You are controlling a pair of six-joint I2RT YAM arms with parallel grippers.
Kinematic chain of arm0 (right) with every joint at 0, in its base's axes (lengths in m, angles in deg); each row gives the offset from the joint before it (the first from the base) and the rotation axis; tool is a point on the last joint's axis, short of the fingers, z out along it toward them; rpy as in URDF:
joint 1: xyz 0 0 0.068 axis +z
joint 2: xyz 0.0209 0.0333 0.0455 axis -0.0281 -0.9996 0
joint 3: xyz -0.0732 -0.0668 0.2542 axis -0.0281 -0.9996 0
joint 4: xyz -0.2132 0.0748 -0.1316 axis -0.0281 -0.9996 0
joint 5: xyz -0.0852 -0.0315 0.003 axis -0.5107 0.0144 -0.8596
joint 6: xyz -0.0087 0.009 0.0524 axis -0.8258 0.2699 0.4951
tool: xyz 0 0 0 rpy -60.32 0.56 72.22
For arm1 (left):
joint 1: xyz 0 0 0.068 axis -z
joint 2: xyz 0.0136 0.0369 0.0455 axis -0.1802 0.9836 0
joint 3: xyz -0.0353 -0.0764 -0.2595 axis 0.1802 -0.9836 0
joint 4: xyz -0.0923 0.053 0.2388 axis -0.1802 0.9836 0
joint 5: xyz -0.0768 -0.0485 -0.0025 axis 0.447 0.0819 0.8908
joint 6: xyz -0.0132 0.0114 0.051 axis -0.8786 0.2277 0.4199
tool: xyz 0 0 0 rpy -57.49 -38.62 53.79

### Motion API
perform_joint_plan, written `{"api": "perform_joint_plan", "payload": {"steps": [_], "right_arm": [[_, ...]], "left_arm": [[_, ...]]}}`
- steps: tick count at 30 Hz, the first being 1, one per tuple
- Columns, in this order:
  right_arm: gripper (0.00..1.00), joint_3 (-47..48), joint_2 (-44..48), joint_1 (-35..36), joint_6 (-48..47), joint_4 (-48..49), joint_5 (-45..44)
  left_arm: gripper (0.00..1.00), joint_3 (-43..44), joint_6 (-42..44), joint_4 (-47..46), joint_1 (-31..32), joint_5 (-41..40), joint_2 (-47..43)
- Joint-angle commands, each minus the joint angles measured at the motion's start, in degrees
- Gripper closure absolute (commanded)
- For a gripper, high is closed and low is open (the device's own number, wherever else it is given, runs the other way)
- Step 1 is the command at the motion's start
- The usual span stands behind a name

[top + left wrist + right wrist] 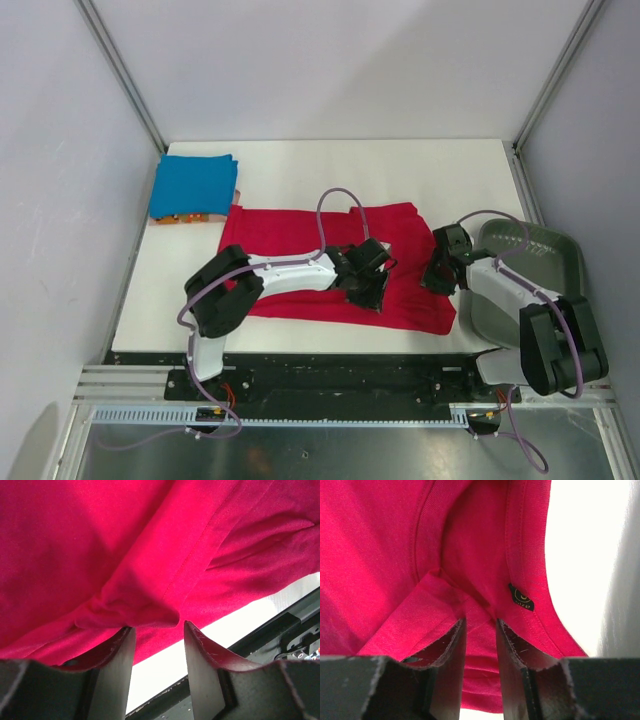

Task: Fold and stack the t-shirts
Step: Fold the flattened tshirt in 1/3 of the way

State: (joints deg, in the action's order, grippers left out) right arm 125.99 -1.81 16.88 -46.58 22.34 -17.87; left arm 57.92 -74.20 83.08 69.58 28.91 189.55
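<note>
The red t-shirt (300,230) lies spread across the middle of the white table (330,170). My left gripper (370,295) is low over its near middle part. In the left wrist view the gripper (157,625) is open, with a bunched fold of red cloth (125,555) at the tips and bare table showing in the gap. My right gripper (437,275) is at the shirt's right edge. In the right wrist view the gripper (481,620) is closing on red cloth (380,555) by the collar, beside the dark neck tag (521,597). The folded blue t-shirt (195,185) lies on the orange one (180,218) at the back left.
A dark grey bin (560,250) stands at the right edge of the table, partly under my right arm. The table's near edge and a black rail (280,630) lie close to the left gripper. Grey walls enclose the table on three sides.
</note>
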Motion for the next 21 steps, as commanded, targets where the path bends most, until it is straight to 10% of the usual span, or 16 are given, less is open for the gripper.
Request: {"api": "perform_joint_plan", "payload": {"steps": [1,21], "right_arm": [[0.67,2.17,-0.89,0.16,-0.72,1.17,-0.76],[1.00,6.09,-3.01,1.08,-2.05,0.17,-2.33]], "left_arm": [[0.53,2.79,-1.67,-0.87,0.54,0.37,0.71],[0.91,2.97,-4.94,-0.88,-0.86,-5.09,-1.75]]}}
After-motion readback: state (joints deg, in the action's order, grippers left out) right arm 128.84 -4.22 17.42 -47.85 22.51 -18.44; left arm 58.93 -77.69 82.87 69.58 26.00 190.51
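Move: The red t-shirt's layered cloth lies right under each hand's half-open fingers, a centimetre or less below the tips. From the left hand, the shirt's near hem is about 3 cm back, at no sideways offset. From the right hand, the small size tag sits roughly 3 cm ahead and 4 cm to the right, and the grey bin's middle is about 21 cm to the right, hardly farther out, its middle about 2 cm higher. The red cloth at both grasp spots is pinched as the two grippers close from partly open to nearly shut. The left hand stays low on the fold and slides forward only about 1 cm, turning a little counter-clockwise. The right first dips slightly into the cloth, then draws forward about 1.5 cm, rising slightly as its fingers finish closing. ##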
